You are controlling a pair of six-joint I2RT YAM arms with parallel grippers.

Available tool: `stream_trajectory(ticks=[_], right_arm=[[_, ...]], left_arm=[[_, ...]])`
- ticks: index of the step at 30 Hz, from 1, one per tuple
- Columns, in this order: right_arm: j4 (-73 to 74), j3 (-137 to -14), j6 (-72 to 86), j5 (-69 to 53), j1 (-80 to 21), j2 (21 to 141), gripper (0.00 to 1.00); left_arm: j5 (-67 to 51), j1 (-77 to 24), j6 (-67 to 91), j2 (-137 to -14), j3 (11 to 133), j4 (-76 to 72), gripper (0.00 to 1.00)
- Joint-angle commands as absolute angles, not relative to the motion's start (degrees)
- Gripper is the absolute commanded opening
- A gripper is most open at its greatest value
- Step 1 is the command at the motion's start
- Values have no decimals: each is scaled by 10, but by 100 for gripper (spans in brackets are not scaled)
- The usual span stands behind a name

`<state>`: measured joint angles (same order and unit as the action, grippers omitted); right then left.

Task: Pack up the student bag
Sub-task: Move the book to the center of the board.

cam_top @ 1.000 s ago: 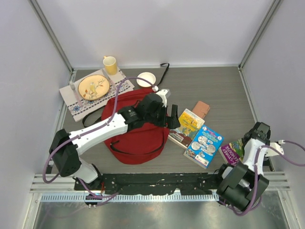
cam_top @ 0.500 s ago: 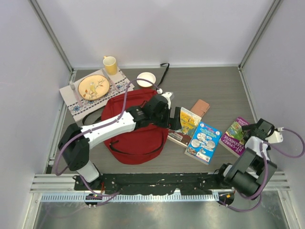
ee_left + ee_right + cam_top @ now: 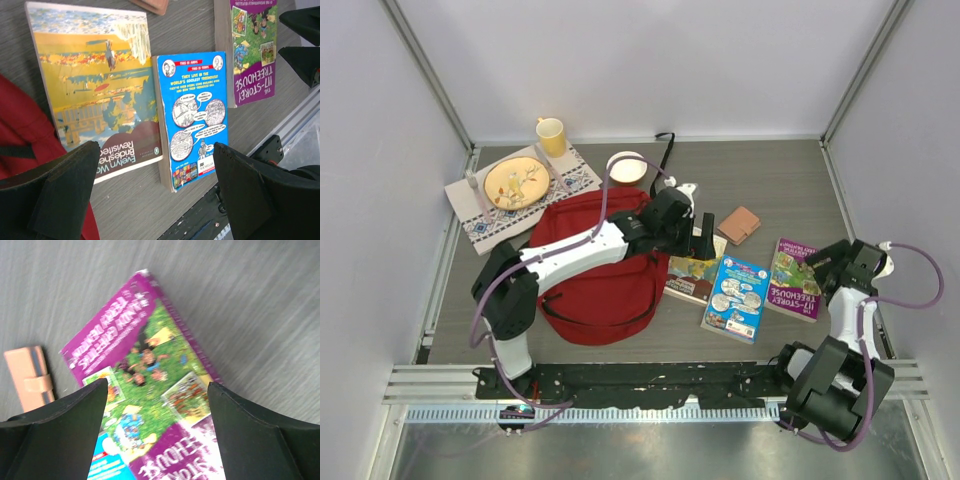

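Note:
The student bag (image 3: 605,285), a dark-red backpack, lies flat left of centre; its red edge (image 3: 20,125) shows in the left wrist view. To its right lie a yellow book (image 3: 690,275), a blue book (image 3: 735,298) and a purple book (image 3: 795,278). My left gripper (image 3: 703,235) hangs open above the yellow book's far end, holding nothing. The left wrist view shows the yellow book (image 3: 95,85), blue book (image 3: 195,115) and purple book (image 3: 252,45) beyond the left gripper (image 3: 156,150). My right gripper (image 3: 827,262) is open at the purple book's right edge. It (image 3: 157,390) hovers over the purple book (image 3: 150,390).
A tan wallet (image 3: 739,225) lies beyond the books. A placemat with a plate (image 3: 517,183), a yellow mug (image 3: 552,135) and a white bowl (image 3: 626,167) stand at the back left. A black cord (image 3: 666,150) lies by the back wall. A metal rail (image 3: 650,378) runs along the front.
My left arm has shifted slightly right, still by the yellow book. My right arm has reached away from its base to the purple book, which has shifted left and farther back.

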<state>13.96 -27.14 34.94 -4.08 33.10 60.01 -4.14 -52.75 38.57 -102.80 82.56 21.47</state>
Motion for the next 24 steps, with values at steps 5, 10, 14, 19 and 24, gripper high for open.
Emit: stream_trajectory(ticks=[5, 10, 14, 19, 24], right_arm=[[213, -308, 342, -8, 297, 577, 88], [179, -312, 339, -128, 291, 547, 88], [117, -294, 385, -274, 274, 537, 86], [110, -324, 389, -294, 222, 536, 84], [97, -341, 409, -294, 128, 555, 81]], left_arm=[[-125, -524, 407, -1107, 943, 169, 100], [-128, -522, 419, -1152, 1007, 186, 100], [-53, -506, 416, -1129, 977, 214, 100], [-43, -457, 417, -1105, 921, 212, 100], [-40, -439, 396, -1141, 945, 235, 100]])
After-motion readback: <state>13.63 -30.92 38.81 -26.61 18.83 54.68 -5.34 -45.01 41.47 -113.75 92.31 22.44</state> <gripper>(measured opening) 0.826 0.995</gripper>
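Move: For my right hand the yellow book lies about 27 cm to the left, 1 cm ahead and 5 cm below. Nearly beneath this hand is the purple book, 2 cm left and 2 cm back; the blue book is some 17 cm left and 7 cm back, the wallet 17 cm left and 11 cm ahead. From my left hand the yellow book is roughly 14 cm down, 2 cm left and 2 cm back, with the red bag's middle about 24 cm left and 2 cm back. I leave the purple book with my right hand, jaws open, dipping slightly and then sweeping about 13 cm left, rising 7 cm and edging forward towards the yellow book, while it turns nearly 30 degrees counter-clockwise and its fingertips lift. My open left hand first goes some 6 cm right, then swings back left, forward and down over the yellow book's far part, ending about 8 cm farther out. ##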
